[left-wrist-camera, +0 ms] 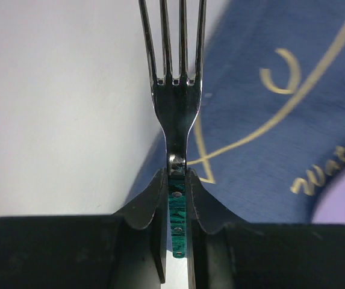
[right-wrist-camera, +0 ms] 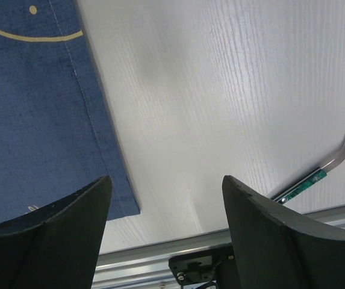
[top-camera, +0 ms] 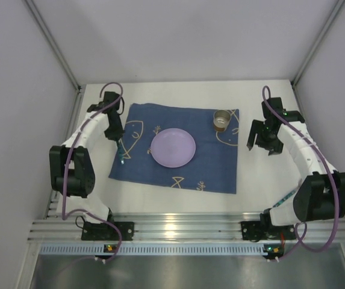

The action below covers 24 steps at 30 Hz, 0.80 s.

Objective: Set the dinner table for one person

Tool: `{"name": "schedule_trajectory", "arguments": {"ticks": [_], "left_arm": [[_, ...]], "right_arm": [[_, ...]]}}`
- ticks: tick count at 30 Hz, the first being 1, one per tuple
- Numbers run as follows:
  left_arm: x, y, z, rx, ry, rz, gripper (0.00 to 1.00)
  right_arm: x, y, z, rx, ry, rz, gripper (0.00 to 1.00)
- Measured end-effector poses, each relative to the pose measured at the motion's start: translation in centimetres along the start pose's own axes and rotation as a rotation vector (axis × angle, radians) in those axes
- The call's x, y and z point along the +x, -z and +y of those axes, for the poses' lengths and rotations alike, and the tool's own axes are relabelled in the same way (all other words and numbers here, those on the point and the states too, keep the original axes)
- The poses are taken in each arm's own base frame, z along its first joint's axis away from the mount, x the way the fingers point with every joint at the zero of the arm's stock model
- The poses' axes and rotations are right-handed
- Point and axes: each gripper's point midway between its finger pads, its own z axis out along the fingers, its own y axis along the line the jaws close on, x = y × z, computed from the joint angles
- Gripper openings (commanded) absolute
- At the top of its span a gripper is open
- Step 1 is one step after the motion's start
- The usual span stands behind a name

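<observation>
The dinner table (top-camera: 256,180) is a white tabletop with a dark blue fish-print cloth (top-camera: 178,171) spread on it. A lilac plate (top-camera: 173,147) lies in the cloth's middle, and a small brown cup (top-camera: 221,120) stands at its far right corner. My left gripper (left-wrist-camera: 176,180) is shut on the green handle of a metal fork (left-wrist-camera: 175,102), with the tines pointing away over the cloth's left edge. From above, the fork (top-camera: 121,155) hangs at that edge under the left gripper (top-camera: 119,144). My right gripper (top-camera: 259,144) hovers open and empty beside the cloth's right edge.
A green-handled spoon (right-wrist-camera: 323,174) lies on the white top near the front right, close to the right arm's base. An aluminium rail (top-camera: 184,229) runs along the near edge. Grey walls enclose the table on three sides.
</observation>
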Motion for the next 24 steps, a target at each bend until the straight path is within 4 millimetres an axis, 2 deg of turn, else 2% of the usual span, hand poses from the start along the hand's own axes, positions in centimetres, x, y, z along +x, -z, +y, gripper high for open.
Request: {"name": "schedule_trajectory", "arguments": {"ticks": [2,4,6,8,10,13,14,17,20,21,24], "left_arm": [[-1.1,1.1,-3.3,0.046,-0.092,-0.039,0.0],[-1.9,1.2,-6.7,0.085,-0.177,-0.069,0.0],[-2.0,0.6,-9.5,0.109,-0.243,-0.077,0.0],[-1.3,-0.9,-11.5,0.115,-0.3,-0.049,0.0],[-0.4,-2.7,-12.0,0.099,-0.327,-0.009,0.01],[0.7,-5.0,-11.4,0.067,-0.349,0.047,0.11],[1.1,-5.6,-11.2,0.057,-0.355,0.064,0.2],[1.4,-6.2,-10.9,0.046,-0.365,0.082,0.26],[0.9,-5.9,-11.2,0.052,-0.37,0.069,0.44],[0.7,-5.8,-11.4,0.055,-0.376,0.061,0.59],[0.0,-5.4,-11.9,0.06,-0.382,0.037,0.75]], "right_arm": [[0.1,-0.2,0.2,0.001,0.006,0.009,0.75],[0.2,-0.4,0.2,0.003,0.009,0.016,0.75],[0.2,-0.5,0.3,0.004,0.012,0.02,0.75],[-0.1,-0.3,0.4,0.001,0.011,0.013,0.74],[-0.4,-0.2,0.5,-0.004,0.01,0.002,0.75],[-0.6,-0.1,0.6,-0.006,0.007,-0.003,0.75],[-0.6,-0.1,0.7,-0.01,0.003,-0.001,0.75],[-0.4,-0.1,1.6,-0.062,-0.009,0.004,0.75],[0.4,-0.7,3.0,-0.143,-0.031,0.016,0.75],[1.0,-1.1,3.4,-0.166,-0.042,0.031,0.75],[2.4,-2.4,4.4,-0.226,-0.076,0.07,0.75]]}}
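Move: The left hand already holds the fork by its neck; its spot on the placemat, just left of the plate, lies some 6 cm ahead, 9 cm to the right and 8 cm below. The plate's middle is about 22 cm right and 3 cm back, the cup some 42 cm right and 7 cm ahead. From the right hand that fork spot is roughly 50 cm left, 6 cm ahead and 12 cm down. Left hand swings right-forward 10 cm, lowers and releases the fork beside the plate; right hand shifts left. ##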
